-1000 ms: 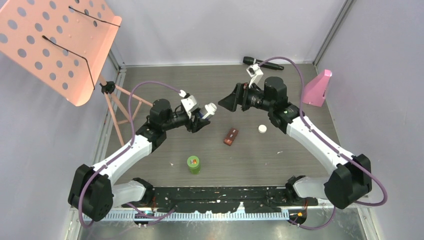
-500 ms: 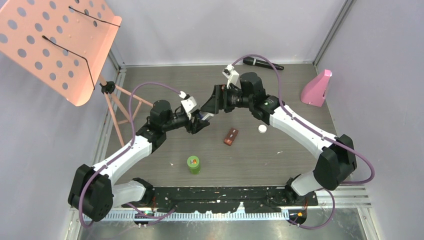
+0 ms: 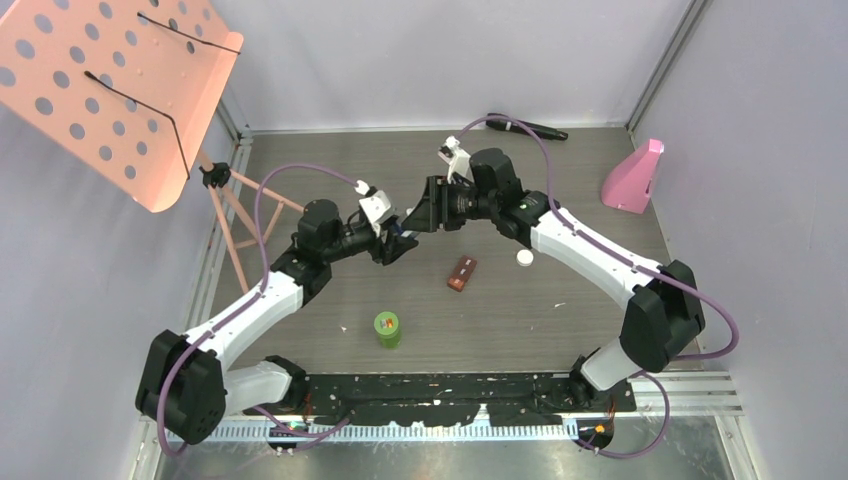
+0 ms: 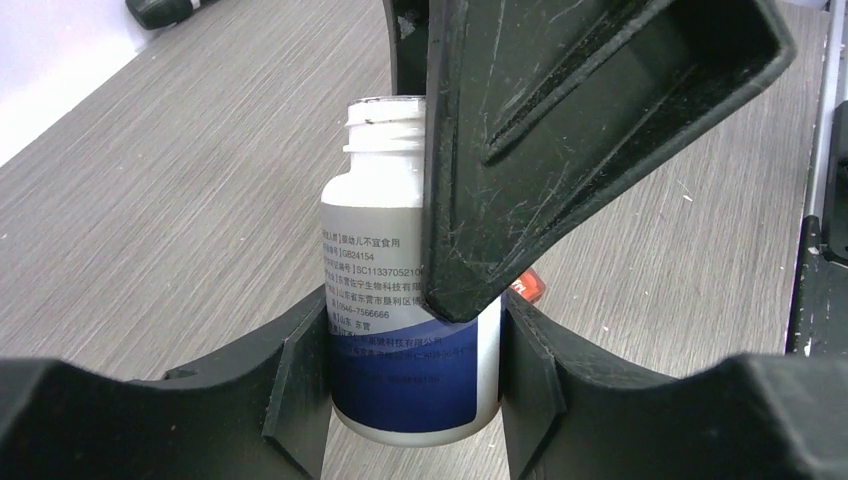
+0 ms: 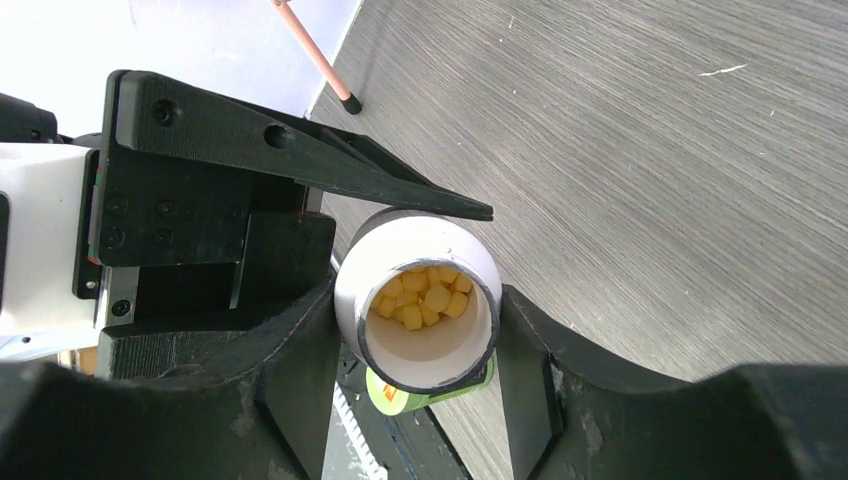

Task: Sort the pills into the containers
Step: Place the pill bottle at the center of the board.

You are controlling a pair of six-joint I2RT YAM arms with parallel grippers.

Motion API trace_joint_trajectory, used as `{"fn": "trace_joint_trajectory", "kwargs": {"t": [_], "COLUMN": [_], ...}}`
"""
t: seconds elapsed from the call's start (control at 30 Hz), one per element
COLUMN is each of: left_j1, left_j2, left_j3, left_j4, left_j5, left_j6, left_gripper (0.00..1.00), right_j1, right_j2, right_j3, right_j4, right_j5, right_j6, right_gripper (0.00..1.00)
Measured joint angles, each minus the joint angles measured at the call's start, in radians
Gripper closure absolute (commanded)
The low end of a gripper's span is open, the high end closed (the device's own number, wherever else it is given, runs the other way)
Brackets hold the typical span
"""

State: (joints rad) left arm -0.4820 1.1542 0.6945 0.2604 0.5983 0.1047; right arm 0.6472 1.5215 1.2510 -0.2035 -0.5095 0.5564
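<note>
Between my left gripper's (image 4: 412, 322) fingers is the white bottle (image 4: 375, 260) with a blue label, tilted to the right and lifted off the table, neck open and uncapped. My right gripper (image 5: 418, 312) has come over it from the right: its fingers (image 4: 560, 130) lie against both sides of the bottle's upper part. Yellow pills (image 5: 425, 295) lie inside the open mouth. The white cap (image 3: 524, 258) rests on the table. The green-lidded bottle (image 3: 387, 328) stands near the front, and the brown case (image 3: 461, 272) lies mid-table. In the top view both grippers (image 3: 405, 228) meet at the bottle.
A black microphone (image 3: 527, 127) lies at the back edge. A pink wedge-shaped object (image 3: 634, 178) stands at the right wall. A salmon perforated music stand (image 3: 120, 80) overhangs the left side, its legs (image 3: 240, 215) on the table.
My right arm swung left from the table's right half to the bottle, and its jaws narrowed around the bottle. The left arm stayed still with the bottle.
</note>
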Motion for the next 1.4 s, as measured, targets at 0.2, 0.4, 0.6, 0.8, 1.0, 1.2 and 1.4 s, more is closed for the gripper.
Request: {"fn": "trace_joint_trajectory", "kwargs": {"t": [0.2,0.4,0.6,0.8,1.0,1.2,1.4], "left_j1": [-0.002,-0.004,-0.004,-0.004,0.0,0.013,0.033], "left_j2": [-0.001,-0.058,-0.211,-0.296,-0.295,-0.296,-0.285], "left_j3": [0.0,-0.019,-0.057,-0.049,-0.045,-0.045,-0.012], "left_j4": [-0.009,-0.065,-0.159,-0.261,-0.325,-0.34,-0.398], "left_j5": [-0.086,-0.297,-0.567,-0.7,-0.748,-0.784,-0.805], "left_j6": [-0.037,-0.096,-0.163,-0.201,-0.225,-0.255,-0.291], "left_gripper": [0.01,0.01,0.0,0.01,0.0,0.01,0.01], "right_j1": [0.011,0.051,0.103,0.166,0.192,0.191,0.19], "right_j2": [0.017,0.085,0.276,0.433,0.494,0.494,0.469], "right_j3": [0.0,0.029,0.086,0.207,0.296,0.319,0.361], "right_j4": [0.018,-0.064,-0.156,-0.261,-0.314,-0.381,-0.427], "right_j5": [0.051,0.306,0.549,0.677,0.742,0.759,0.742], "right_j6": [-0.011,-0.111,-0.201,-0.252,-0.283,-0.304,-0.31], "right_gripper": [0.82,0.81,0.78,0.7,0.23,0.03,0.0]}}
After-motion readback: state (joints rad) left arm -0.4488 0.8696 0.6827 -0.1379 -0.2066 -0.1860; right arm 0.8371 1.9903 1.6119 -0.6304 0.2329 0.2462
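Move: Both hands still hold the open pill bottle between their fingers, its middle within a couple of centimetres of either hand point. The bare spot on the board where it will stand is about 6 cm ahead of the right hand, 1 cm to its right and roughly 18 cm below. The brown pill box lies some 9 cm to the right of that spot and 3 cm nearer, the white cap about 22 cm to its right and level with it. The left hand opens wide and comes free of the pill bottle, swinging about 14 cm to the left while turning some 50 degrees counter-clockwise, to leave the right hand carrying the bottle alone. The right hand keeps its grip and lowers the bottle about 17 cm and 6 cm forward onto the board beside the brown pill box, its left-pointing fingers tipping some 50 degrees to nearly straight down, then opens wide, lets go and rises a couple of centimetres. ##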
